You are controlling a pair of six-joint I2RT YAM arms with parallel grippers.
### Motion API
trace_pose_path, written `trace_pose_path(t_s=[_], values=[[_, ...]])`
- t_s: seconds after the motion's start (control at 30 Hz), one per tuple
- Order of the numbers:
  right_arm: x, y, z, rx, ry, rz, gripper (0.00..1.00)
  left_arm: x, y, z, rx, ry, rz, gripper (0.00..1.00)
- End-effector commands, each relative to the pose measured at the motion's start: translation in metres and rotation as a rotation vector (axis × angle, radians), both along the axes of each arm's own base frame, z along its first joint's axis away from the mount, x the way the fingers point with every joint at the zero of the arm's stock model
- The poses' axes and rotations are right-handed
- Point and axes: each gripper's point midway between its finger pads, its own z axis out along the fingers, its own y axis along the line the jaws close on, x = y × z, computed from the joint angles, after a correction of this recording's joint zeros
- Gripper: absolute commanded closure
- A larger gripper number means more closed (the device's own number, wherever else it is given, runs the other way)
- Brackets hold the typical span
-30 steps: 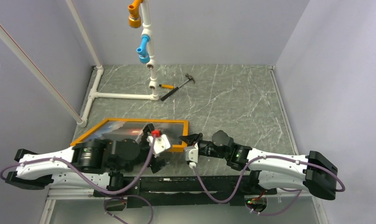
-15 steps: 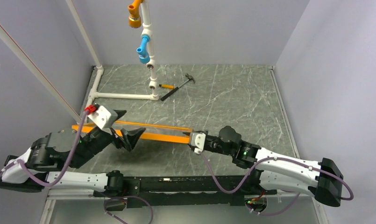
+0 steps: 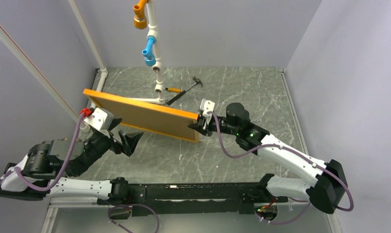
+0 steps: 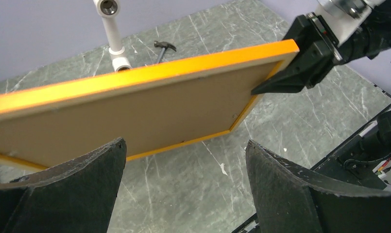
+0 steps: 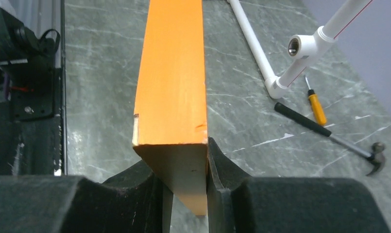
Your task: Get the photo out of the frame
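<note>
The orange frame (image 3: 141, 115) hangs tilted in the air above the table, with its back toward the arms. My right gripper (image 3: 199, 124) is shut on its right end; in the right wrist view the fingers (image 5: 217, 160) clamp the orange edge (image 5: 173, 82). In the left wrist view the photo's brown board back (image 4: 135, 114) fills the orange border (image 4: 149, 73). The photo's picture side is hidden. My left gripper (image 3: 127, 134) is open and empty, high and just in front of the frame's left half; its jaws stand wide apart (image 4: 184, 145).
A white pipe structure (image 3: 130, 99) with blue and orange fittings stands at the back left, just behind the frame. A hammer (image 3: 186, 91) and a small orange screwdriver (image 3: 173, 90) lie behind it. Grey walls close in on both sides.
The frame hung in the air, picture up, its right end in my right gripper. My right gripper has lifted it and turned its back toward the arms. My left arm has moved up and to the left.
</note>
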Motion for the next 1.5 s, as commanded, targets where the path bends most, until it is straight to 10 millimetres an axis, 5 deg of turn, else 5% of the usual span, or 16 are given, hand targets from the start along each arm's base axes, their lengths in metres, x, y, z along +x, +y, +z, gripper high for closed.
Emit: trace_pose_path(t_s=[0.0,0.23,0.63,0.93,1.13,1.47], values=[[-0.037,0.013,-0.024,-0.039,0.397,0.145,1.00,0.003,0.000,0.003,-0.004,0.000,0.032,0.06],[-0.009,0.027,-0.025,-0.026,0.607,0.129,1.00,0.004,0.001,0.008,-0.022,0.001,0.037,0.06],[0.006,0.036,-0.022,0.020,0.726,0.250,1.00,0.004,-0.007,0.011,-0.023,-0.010,0.030,0.06],[0.040,0.020,-0.046,0.040,0.924,0.196,1.00,0.001,-0.015,0.003,-0.023,0.010,0.013,0.06],[0.055,0.023,-0.077,-0.019,1.025,0.197,1.00,-0.001,-0.022,-0.001,-0.025,0.018,-0.003,0.06],[0.074,0.031,-0.094,-0.057,1.086,0.267,1.00,-0.002,-0.027,-0.007,-0.022,0.032,-0.015,0.05]])
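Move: The photo frame, stood nearly upright with its backing towards the robot, is still gripped by its right edge in the right hand; its middle is some 23 cm to that hand's left, 6 cm ahead and 4 cm below. On the table about 24 cm below the right hand, the hammer lies 31 cm ahead and 8 cm left, the pipe stand's foot 27 cm ahead and 21 cm left. From the open left hand the frame's middle is roughly 14 cm ahead, 3 cm right and 17 cm below. The frame is tipped over towards its face, its top edge going forward and down, by the right hand, which keeps its pinch on the right edge. That hand first carries it about 5 cm forward and a little left, then mainly sinks some 10 cm towards the table with a bit more forward travel, the wrist turning nearly 70 degrees in all, forward side down. ##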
